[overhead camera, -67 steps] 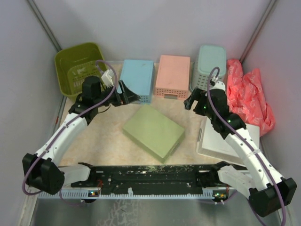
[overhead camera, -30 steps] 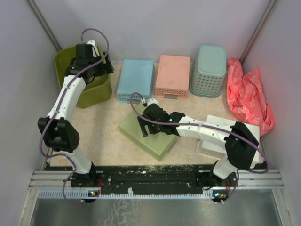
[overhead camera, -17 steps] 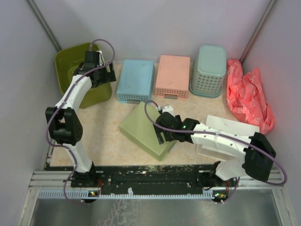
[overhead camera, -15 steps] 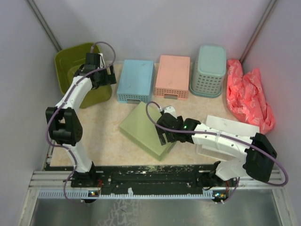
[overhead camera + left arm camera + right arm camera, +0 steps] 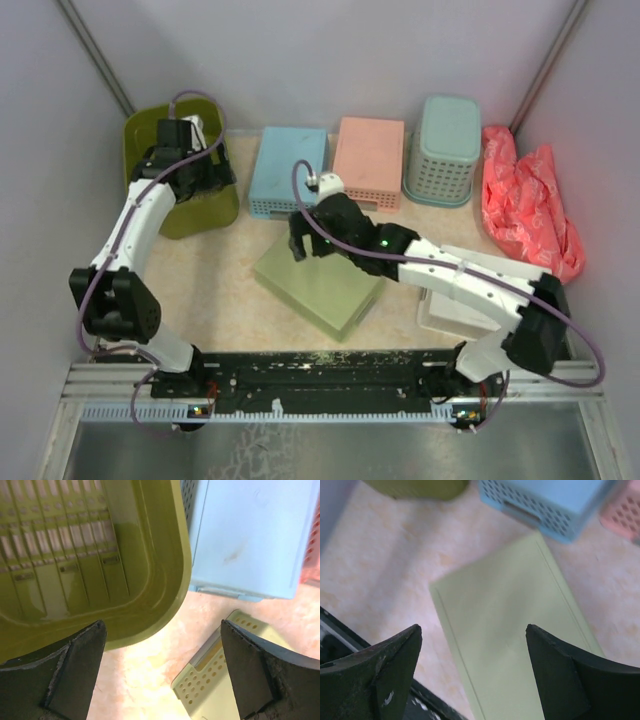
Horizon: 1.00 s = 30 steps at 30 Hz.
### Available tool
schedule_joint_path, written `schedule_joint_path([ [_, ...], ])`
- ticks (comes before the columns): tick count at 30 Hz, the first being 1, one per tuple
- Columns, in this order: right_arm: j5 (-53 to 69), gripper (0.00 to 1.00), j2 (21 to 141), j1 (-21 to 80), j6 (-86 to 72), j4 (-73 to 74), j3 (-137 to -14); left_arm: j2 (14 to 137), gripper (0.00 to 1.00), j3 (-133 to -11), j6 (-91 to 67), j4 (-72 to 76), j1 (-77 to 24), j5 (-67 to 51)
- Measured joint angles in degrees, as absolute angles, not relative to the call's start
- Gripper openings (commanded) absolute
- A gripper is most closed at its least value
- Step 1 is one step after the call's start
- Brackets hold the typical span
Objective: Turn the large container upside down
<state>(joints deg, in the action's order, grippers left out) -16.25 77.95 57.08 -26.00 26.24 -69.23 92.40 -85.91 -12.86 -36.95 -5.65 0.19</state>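
The large container (image 5: 198, 214) is an olive-green tub standing open side up at the back left. In the left wrist view its slotted bottom and thick rim (image 5: 182, 575) fill the upper left. My left gripper (image 5: 203, 178) hovers over the tub's near right corner. It is open and empty (image 5: 162, 667), with the rim corner and bare floor between its fingers. My right gripper (image 5: 298, 243) is open and empty (image 5: 472, 675) above the far left part of the flat pale-green tray (image 5: 520, 620).
A blue bin (image 5: 290, 170), a pink bin (image 5: 367, 160) and a teal lattice basket (image 5: 445, 150) stand upside down along the back. The pale-green tray (image 5: 330, 290) lies mid-table. A white box (image 5: 500, 270) and red bag (image 5: 525, 200) are at the right.
My right gripper has moved from the tray's near right side up to its far left corner. My left gripper has shifted slightly left and nearer over the tub's corner.
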Motion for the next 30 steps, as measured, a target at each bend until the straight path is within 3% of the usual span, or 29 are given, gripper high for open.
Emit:
schedule_joint_path([
  [10, -4.9, 0.82, 110.3, 57.1, -26.6, 15.1, -93.5, 78.5, 1.0, -93.2, -16.6, -40.5, -2.7, 4.5],
  [17, 0.4, 0.81, 121.6, 57.1, -28.5, 17.1, -101.6, 75.3, 1.0, -93.2, -18.1, -42.3, -0.2, 6.9],
  [22, 1.6, 0.81, 122.9, 57.1, -28.8, 19.3, -100.6, 75.3, 1.0, -91.7, -18.2, -42.6, -0.2, 5.9],
  [30, 0.3, 0.82, 110.9, 56.9, -28.6, 22.1, -84.5, 76.6, 1.0, -89.2, -16.9, -41.5, -0.2, 2.5],
])
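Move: The right hand is open above the upside-down light green container; its middle lies about 16 cm below, 3 cm back and 2 cm to the right. From this hand, the blue box is some 22 cm ahead and 5 cm left, the pink box about 22 cm ahead and 13 cm right. The left hand hovers near the near-right corner of the upright olive basket, whose middle is roughly 8 cm ahead, 10 cm left and 14 cm below. The right hand sweeps about 19 cm left and somewhat forward while sinking, passing beyond the left end of the light green container, then turns back right and towards the base for some 9 cm, sinking a little more, with a finger coming against the container's handle end and pushing it along. Meanwhile the left hand, fingers wide open, rises about 15 cm above the corner of the olive basket, drawing back and left about 5 cm each way and tipping its fingers up some 20 degrees, then eases down a few centimetres. ##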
